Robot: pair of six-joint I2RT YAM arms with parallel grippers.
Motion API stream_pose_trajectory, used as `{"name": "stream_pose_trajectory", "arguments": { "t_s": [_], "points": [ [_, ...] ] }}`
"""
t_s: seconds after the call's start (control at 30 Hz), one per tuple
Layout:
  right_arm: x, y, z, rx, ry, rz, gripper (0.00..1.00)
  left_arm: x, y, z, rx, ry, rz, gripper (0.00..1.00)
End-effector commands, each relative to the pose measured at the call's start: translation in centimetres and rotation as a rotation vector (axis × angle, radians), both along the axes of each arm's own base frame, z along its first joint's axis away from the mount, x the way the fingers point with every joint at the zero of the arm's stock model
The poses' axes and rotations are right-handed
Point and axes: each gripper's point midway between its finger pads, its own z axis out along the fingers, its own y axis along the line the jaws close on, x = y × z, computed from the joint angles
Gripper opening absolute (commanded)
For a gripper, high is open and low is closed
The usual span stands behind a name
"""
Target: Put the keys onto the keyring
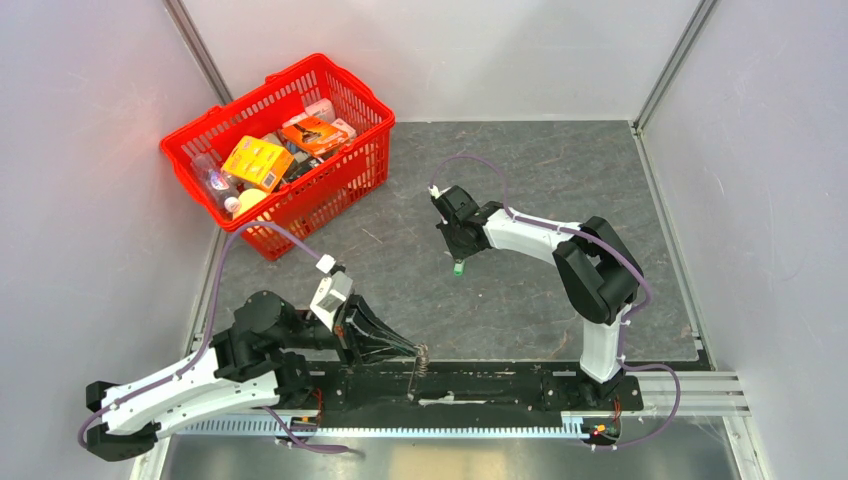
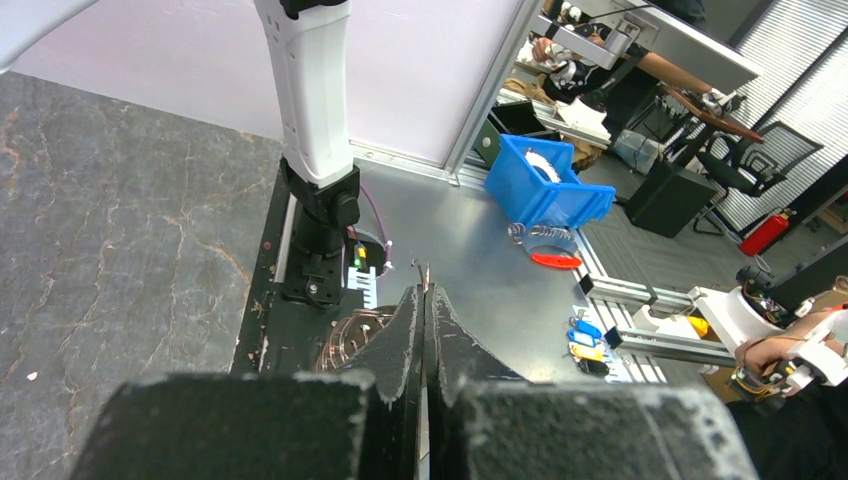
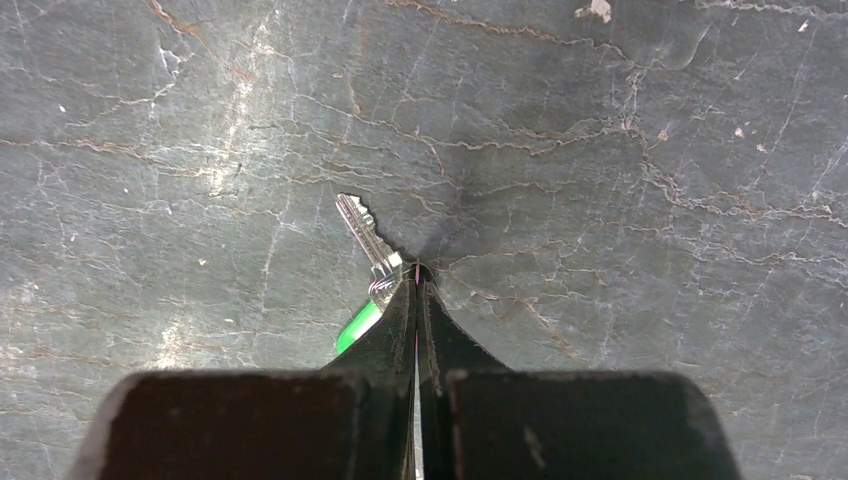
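Observation:
The keys point(image 3: 362, 228) lie flat on the dark stone table: a silvery blade pointing away, with a bright green head point(image 3: 358, 325) partly tucked under my right gripper's left finger. My right gripper point(image 3: 418, 274) is shut, its tips down on the table with the keys caught between them. From above, the green head point(image 1: 458, 268) shows just below that gripper point(image 1: 455, 252). My left gripper point(image 1: 413, 350) hovers near the front rail, shut on the keyring point(image 1: 421, 360). The coiled metal keyring point(image 2: 426, 270) hangs in plain view from its tips point(image 2: 424, 292).
A red basket point(image 1: 335, 180) of packaged goods stands at the back left. The right arm's white base post point(image 2: 315, 100) rises on the black front rail point(image 1: 500, 385). Grey walls enclose both sides and the back. A blue bin point(image 2: 545, 190) sits beyond the table.

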Motion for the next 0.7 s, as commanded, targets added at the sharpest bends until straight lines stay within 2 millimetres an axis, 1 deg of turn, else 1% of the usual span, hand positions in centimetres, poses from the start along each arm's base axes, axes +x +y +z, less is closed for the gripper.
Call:
{"name": "stream_pose_trajectory", "arguments": {
  "t_s": [0.0,0.13,0.23,0.3,0.37,0.4,0.67],
  "points": [
    [0.4,0.0,2.1,0.024,-0.041,-0.003,0.0,-0.4,0.5,2.1,-0.057,-0.052,-0.012,0.02],
    [-0.4,0.0,5.2,0.085,-0.071,0.012,0.0,-0.7,0.5,2.4,-0.058,-0.052,-0.031,0.02],
    [-1.9,0.2,7.6,0.157,-0.075,0.05,0.0,-0.9,0.3,2.4,-0.049,-0.046,-0.046,0.02],
    [-3.3,0.2,9.3,0.207,-0.075,0.076,0.0,-1.0,0.4,2.5,-0.046,-0.052,-0.052,0.02],
    [-4.6,0.0,11.4,0.254,-0.1,0.097,0.0,-1.2,0.5,2.8,-0.052,-0.056,-0.058,0.02],
    [-5.7,0.2,12.2,0.287,-0.087,0.128,0.0,-1.2,0.5,2.9,-0.055,-0.058,-0.063,0.02],
    [-12.4,-0.5,20.3,0.493,-0.124,0.301,0.0,-2.5,0.0,3.7,-0.035,-0.058,-0.161,0.02]
  ]
}}
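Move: The right gripper is already shut on the keys at the table. The keyring they are bound for is about 31 cm back from it, some 7 cm to its left and about 28 cm higher. The green fob lies about 2 cm back of the right gripper, level sideways and just below its fingertips. From the left gripper, the keyring is right at the fingertips, about 1 cm to the right and 1 cm below, level fore and aft. Keep the right fingers shut on the keys and lift them off the table, climbing almost straight up at first, then drawing back as well towards the keyring: about 18 cm up and 8 cm back, still gathering way backward. Swing the fingertips some 25 degrees towards the left as you rise. Hold the keyring nearly still in the closed left gripper. ##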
